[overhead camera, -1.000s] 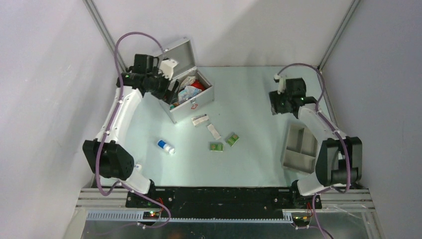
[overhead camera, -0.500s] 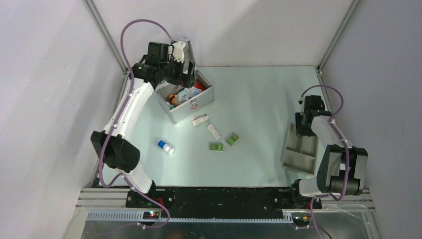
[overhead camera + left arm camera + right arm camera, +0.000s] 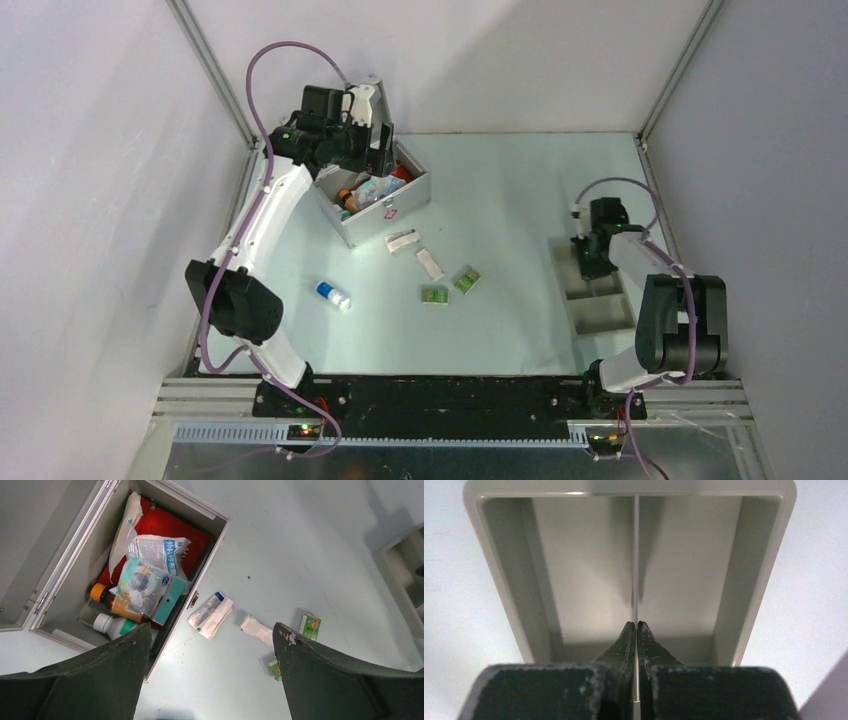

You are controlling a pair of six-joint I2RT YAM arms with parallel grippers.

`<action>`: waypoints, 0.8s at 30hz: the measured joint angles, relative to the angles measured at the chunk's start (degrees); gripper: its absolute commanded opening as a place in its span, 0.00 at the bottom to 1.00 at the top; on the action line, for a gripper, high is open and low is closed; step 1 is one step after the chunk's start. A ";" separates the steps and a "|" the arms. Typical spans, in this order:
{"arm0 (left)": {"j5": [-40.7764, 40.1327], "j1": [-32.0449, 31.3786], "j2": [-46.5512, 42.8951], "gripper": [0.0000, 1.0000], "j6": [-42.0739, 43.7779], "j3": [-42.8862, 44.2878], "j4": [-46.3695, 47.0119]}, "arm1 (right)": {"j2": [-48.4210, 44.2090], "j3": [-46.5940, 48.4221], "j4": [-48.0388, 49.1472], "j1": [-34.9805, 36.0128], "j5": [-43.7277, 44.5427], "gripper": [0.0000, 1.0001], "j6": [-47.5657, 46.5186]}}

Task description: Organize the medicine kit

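The medicine kit (image 3: pixel 392 212), a silver case, stands open at the back left with its lid up. Inside it lie a red pouch (image 3: pixel 170 530), printed packets (image 3: pixel 150 580), an orange bottle (image 3: pixel 120 605) and a white bottle (image 3: pixel 112 625). My left gripper (image 3: pixel 375 150) hovers above the case, open and holding nothing; in the left wrist view my left gripper (image 3: pixel 211 630) frames the case's front wall (image 3: pixel 211 555). My right gripper (image 3: pixel 637 625) is shut on the thin middle divider of the grey tray (image 3: pixel 474 540), at the tray's far end (image 3: pixel 592 265).
Loose on the table in front of the case lie two white sachets (image 3: pixel 403 240) (image 3: pixel 430 264), two small green boxes (image 3: pixel 467 279) (image 3: pixel 433 294) and a blue-and-white bottle (image 3: pixel 333 294). The grey tray (image 3: pixel 600 312) sits near the right arm's base.
My right gripper has come down onto the grey tray and closed on its divider; the tray has turned counter-clockwise and shifted a little left. The left arm has hardly moved in the last half second.
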 measured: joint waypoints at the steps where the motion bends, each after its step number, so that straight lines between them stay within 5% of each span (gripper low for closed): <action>1: 0.00 0.00 -0.02 0.94 0.00 -0.02 0.02 | 0.39 0.52 0.52 2.29 -0.70 0.00 -0.76; 8: 0.61 0.00 0.00 0.92 1.53 0.00 0.00 | 6.16 9.46 6.69 19.87 -7.85 0.00 -7.08; 13: 4.11 0.02 -0.02 0.91 7.93 -0.68 0.11 | 13.97 16.83 9.07 28.02 -17.75 0.00 -20.94; 17: 8.68 0.02 -0.35 0.91 17.03 -3.26 0.22 | 20.55 20.68 8.07 30.91 -22.14 0.33 -33.16; 24: 16.90 -0.66 -0.09 0.88 32.54 -5.14 -0.11 | 22.69 25.64 2.32 28.41 -23.80 0.59 -44.02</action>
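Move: The right hand already has its shut fingers on the divider of the grey tray, whose middle is about 3 cm back and 2 cm below. The tray's new spot is open table some 24 cm left and 9 cm forward. Just past it, the nearer-lying green box is about 31 cm left and 2 back of the hand, and the white strip 40 left, 3 forward. From the left hand, the white packets lie about 10 cm back, 4 right and 25 below. Leftward in a fast sweep of about 25 cm and some 10 forward, the right hand carries the tray by its divider towards the strip and green boxes, rising 3 cm and dipping again while turning nearly 80 degrees counter-clockwise; its fingers then open and it starts up. The left hand, fingers still wide open, eases right, down and back towards the white packets, turning clockwise. ##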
